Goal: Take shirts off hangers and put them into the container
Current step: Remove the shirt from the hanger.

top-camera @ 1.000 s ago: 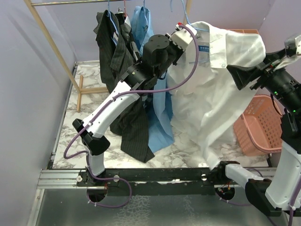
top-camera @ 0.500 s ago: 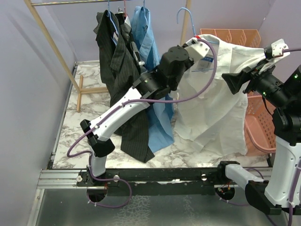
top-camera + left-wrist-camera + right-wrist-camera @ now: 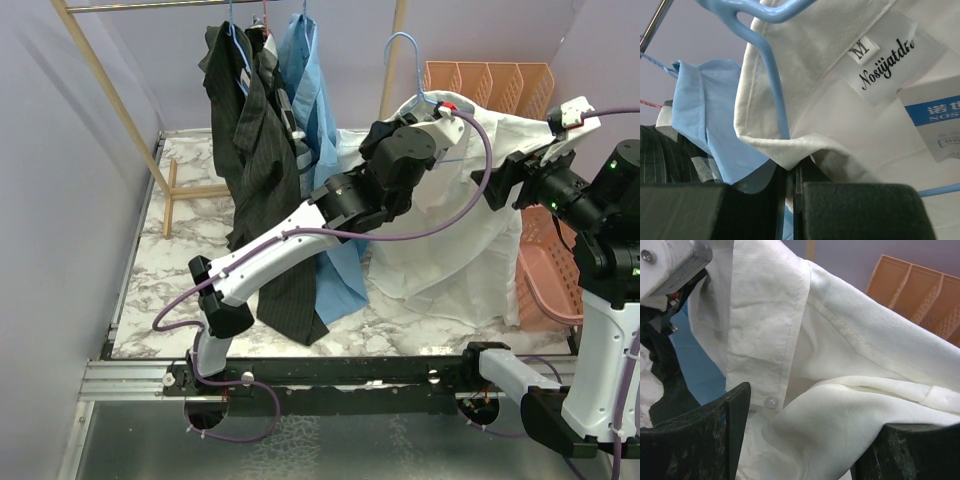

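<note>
A white shirt (image 3: pixel 450 240) hangs from a light blue hanger (image 3: pixel 408 55) between my two arms, its hem over the marble table. My left gripper (image 3: pixel 437 108) is shut at the hanger's neck. In the left wrist view the blue wire (image 3: pixel 772 65) runs down between the jaws (image 3: pixel 790 172), under the folded collar (image 3: pixel 850 125). My right gripper (image 3: pixel 508 178) stands open at the shirt's right shoulder, a bulge of white cloth (image 3: pixel 840 405) between its wide fingers (image 3: pixel 805 420). The salmon-pink basket, the container (image 3: pixel 545 270), sits at the right, partly hidden by the shirt.
A light blue shirt (image 3: pixel 305 60) and a black pinstriped garment (image 3: pixel 265 170) hang on the wooden rack (image 3: pixel 110 100) at the back left. A peach file organizer (image 3: pixel 490 80) stands behind the white shirt. Purple walls close in on both sides.
My left arm has carried the hanger and white shirt to the right and slightly down. The right gripper has drawn in to the shirt's shoulder, its jaws a little narrower.
</note>
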`<state>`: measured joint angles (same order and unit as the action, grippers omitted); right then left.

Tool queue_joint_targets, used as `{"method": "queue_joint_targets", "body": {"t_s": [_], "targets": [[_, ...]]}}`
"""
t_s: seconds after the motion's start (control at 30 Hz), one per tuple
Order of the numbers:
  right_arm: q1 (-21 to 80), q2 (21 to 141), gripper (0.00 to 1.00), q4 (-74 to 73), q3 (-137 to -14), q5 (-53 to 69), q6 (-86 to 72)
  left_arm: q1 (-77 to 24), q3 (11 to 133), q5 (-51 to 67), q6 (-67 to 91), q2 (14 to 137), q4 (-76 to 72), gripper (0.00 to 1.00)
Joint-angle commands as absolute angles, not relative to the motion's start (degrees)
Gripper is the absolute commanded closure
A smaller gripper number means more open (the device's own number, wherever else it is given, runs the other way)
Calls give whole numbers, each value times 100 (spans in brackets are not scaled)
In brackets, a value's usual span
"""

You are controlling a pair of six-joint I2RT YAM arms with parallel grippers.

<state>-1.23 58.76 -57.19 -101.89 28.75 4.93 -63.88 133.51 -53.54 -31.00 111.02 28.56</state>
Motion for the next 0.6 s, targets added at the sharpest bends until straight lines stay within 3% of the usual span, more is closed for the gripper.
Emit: {"method": "queue_joint_targets", "body": {"t_s": [0.0,0.57], "targets": [[-82,5532,33,-5460,-10263,1828,842,-6604,13421,-5948,-3689,11248,2534,100],[-79,4960,33,-5619,-10681,349,1294,-6629,13332,-6565,-4287,11429,2000,100]]}}
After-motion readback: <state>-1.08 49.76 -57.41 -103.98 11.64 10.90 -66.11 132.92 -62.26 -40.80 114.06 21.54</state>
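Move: Draped over the right hand's outer finger, the white shirt's shoulder lies about 3 cm to the right of that hand and 3 cm ahead, at nearly its height; the hanger neck is some 13 cm to its left, 6 cm ahead and 4 cm higher. From the left hand, pinching collar cloth over the hanger's arm, that shoulder is roughly 20 cm right and 2 cm back, slightly lower; the light blue shirt's collar is about 12 cm left, 14 cm ahead and 6 cm higher. Drawing the white shirt's shoulder away from the hanger neck, the right hand goes about 5 cm right, then increasingly back and up as well, some 4 cm each, turning clockwise and tipping its fingertips up about 15 degrees. Its fingers stay wide open, the outer one still hooking the cloth. The left fingers keep their pinch nearly in place, rolling slightly. ##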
